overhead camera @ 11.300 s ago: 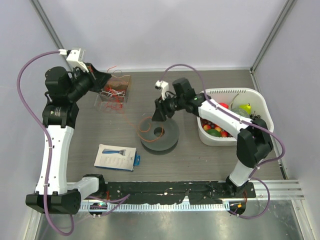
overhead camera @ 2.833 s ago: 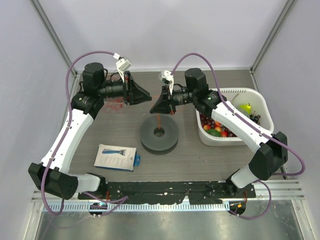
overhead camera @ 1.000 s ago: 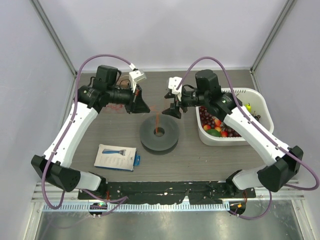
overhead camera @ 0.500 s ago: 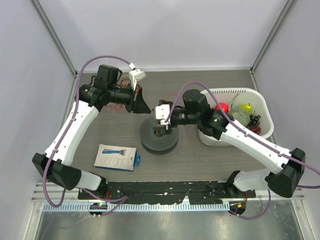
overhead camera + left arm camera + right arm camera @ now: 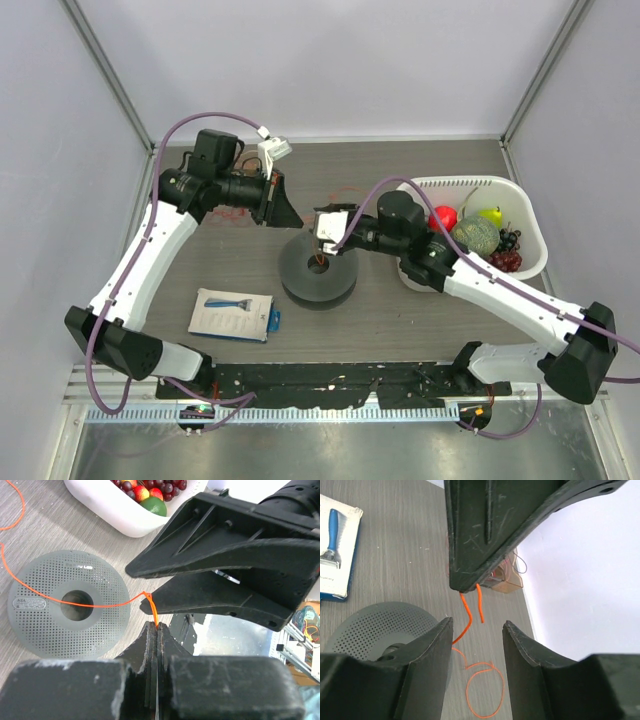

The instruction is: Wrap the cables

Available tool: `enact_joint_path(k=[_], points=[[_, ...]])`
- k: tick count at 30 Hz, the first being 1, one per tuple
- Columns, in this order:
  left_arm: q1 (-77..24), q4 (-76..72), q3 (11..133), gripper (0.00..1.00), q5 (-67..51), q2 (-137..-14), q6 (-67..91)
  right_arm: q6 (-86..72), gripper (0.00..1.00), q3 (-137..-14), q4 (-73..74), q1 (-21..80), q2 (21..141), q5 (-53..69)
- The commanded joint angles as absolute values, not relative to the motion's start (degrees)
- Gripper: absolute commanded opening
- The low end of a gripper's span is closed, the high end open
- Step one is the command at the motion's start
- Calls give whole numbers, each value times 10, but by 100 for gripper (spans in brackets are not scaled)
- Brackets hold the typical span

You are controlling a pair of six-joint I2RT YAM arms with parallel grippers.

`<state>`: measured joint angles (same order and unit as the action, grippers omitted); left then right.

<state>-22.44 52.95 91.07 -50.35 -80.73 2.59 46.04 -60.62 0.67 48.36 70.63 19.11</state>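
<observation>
A thin orange cable (image 5: 115, 602) runs from the table across over the grey perforated disc (image 5: 45, 635) and its hole up into my left gripper (image 5: 156, 628), which is shut on it. In the right wrist view the cable (image 5: 466, 617) hangs in two short ends from the left fingers (image 5: 485, 540) and lies in a loop on the table. My right gripper (image 5: 476, 640) stands open just below those ends, one end beside its left finger. From above, the left gripper (image 5: 287, 216) and the right gripper (image 5: 322, 236) meet over the back rim of the disc (image 5: 300, 285).
A white basket (image 5: 470, 183) of fruit stands right of the disc. A razor packet (image 5: 233, 314) lies front left. A clear box (image 5: 506, 581) with more orange cables sits at the back left, behind the left arm.
The right arm has risen, still over the disc, and its jaws have narrowed. The left arm has moved across and down to the disc, shut on the cable.
</observation>
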Motion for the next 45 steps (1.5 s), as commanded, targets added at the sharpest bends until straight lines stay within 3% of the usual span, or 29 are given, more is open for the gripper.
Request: enact_joint_path(k=[1, 14, 23, 35, 42, 45], points=[[-223, 523, 911, 0, -520, -795, 25, 456, 50, -628, -9, 485, 685, 145], [-223, 544, 915, 0, -548, -804, 31, 517, 50, -644, -4, 485, 707, 207], [-223, 538, 906, 0, -546, -807, 40, 550, 32, -645, 16, 486, 709, 212], [-223, 536, 908, 0, -543, -812, 55, 587, 25, -628, -12, 497, 708, 192], [-223, 527, 909, 0, -530, -807, 55, 588, 1, -632, 29, 497, 706, 194], [-222, 522, 911, 0, -516, -799, 44, 578, 1, -650, 64, 497, 715, 177]])
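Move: The stretch of orange cable that the open right fingers will shut on lies about 1 cm to their left and 1 cm back, level with them, just beyond the closed left fingertips, which stand some 3 cm left and 2 cm back of the right hand. The grey disc is about 4 cm ahead and 28 cm below, and a loop of cable lies roughly 20 cm ahead, 7 cm to the right and 30 cm below. From the left hand, that cable stretch is about 2 cm to the right and 1 cm ahead. The right hand first makes a small swing of about 1 cm up, forward and to its right, then comes back and leftwards towards the left fingertips, rolling about 10 degrees so that its forward side lifts, while its half-open fingers close almost fully and pinch the orange cable right beside the left gripper. The left hand keeps its shut grip on the cable, easing back about 1 cm and turning only slightly. ##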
